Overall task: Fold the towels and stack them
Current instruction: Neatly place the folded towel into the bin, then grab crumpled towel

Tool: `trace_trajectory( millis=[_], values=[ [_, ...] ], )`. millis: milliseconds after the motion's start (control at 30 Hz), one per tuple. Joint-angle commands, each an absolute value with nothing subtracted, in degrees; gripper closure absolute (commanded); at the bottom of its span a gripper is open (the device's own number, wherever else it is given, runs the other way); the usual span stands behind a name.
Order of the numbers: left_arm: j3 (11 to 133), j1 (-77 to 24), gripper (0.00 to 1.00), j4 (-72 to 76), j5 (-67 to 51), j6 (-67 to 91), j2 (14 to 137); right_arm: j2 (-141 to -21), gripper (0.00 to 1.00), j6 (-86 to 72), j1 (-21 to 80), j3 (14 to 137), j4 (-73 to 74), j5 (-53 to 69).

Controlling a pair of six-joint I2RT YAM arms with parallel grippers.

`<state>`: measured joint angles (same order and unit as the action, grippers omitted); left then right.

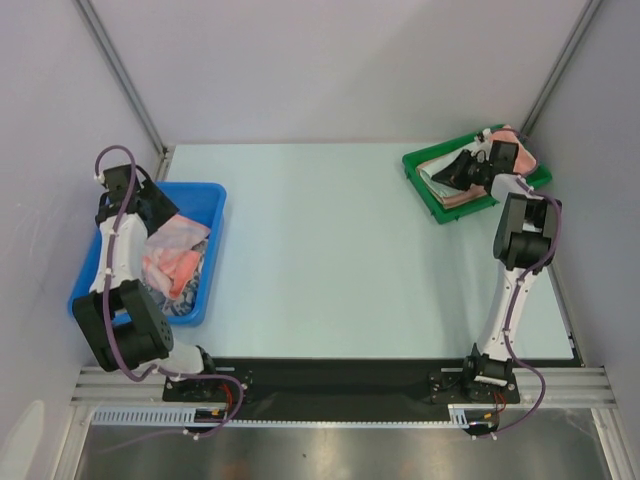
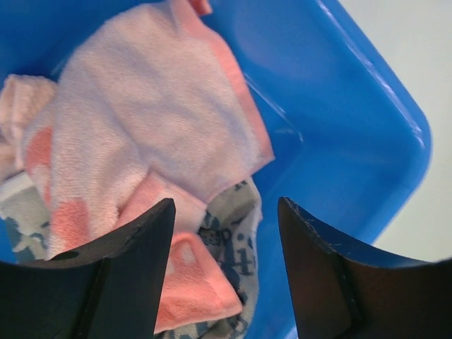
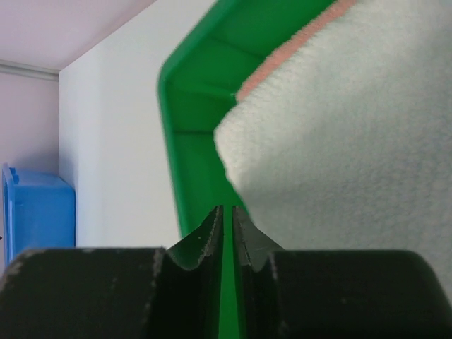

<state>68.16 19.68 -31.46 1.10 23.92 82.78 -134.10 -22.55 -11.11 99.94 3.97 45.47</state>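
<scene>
A loose heap of towels [image 1: 175, 255] lies in the blue bin [image 1: 212, 200] at the left. In the left wrist view a pale pink towel [image 2: 148, 99] covers a salmon one [image 2: 191, 282] and a dark blue patterned one [image 2: 236, 240]. My left gripper [image 2: 226, 212] hangs open just above this heap, nothing between its fingers. At the far right, folded towels [image 1: 450, 190] are stacked in the green tray [image 1: 415, 165]. A pale mint-white towel [image 3: 346, 141] tops that stack, with a salmon edge [image 3: 296, 53] showing under it. My right gripper [image 3: 227, 212] is shut at the stack's corner, holding nothing.
The blue bin's wall [image 2: 339, 106] rises right of my left fingers. The green tray's rim [image 3: 205, 92] curves close in front of my right fingers. The pale table [image 1: 320, 250] stretches between bin and tray. Grey walls close in the sides.
</scene>
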Motion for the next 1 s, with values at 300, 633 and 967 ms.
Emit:
trace_trajectory(
  millis=[300,633,967],
  values=[
    [69.9,21.0,0.37,-37.7,15.3,22.2,89.8,-104.7,0.62,-25.0,-0.3,86.8,1.1,41.8],
    [62.5,21.0,0.33,-39.8,27.3,26.4,85.8,-102.6,0.6,-19.4,11.6,84.5,4.7,40.2],
    [65.8,20.7,1.0,-38.5,12.1,25.8,81.5,-95.3,0.62,-19.4,12.7,83.2,7.4,40.5]
  ],
)
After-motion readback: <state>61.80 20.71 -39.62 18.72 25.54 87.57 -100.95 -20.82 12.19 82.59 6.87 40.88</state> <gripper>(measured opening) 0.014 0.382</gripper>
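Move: The crumpled pale towel with pink patches lies in the blue bin, its middle about 9 cm below the left hand, some 3 cm back and 1 cm to the left. The salmon towel is roughly 12 cm back and 2 cm right, the grey patterned towel 19 cm back and 2 cm right. From the right hand, the pale towel is some 70 cm left and 22 cm back; the folded white towel's middle is about 3 cm ahead, 8 cm right. The pale towel's near-left ridge, by its pink patch, is pinched by the left hand, which sinks and draws back about 8 cm each way, edging left, tips steeper and shuts its open fingers. The right hand leaves the folded white towel, rising and then swinging left and back over the bare table, about 20 cm left and 16 cm up overall, opening its fingers partway. ##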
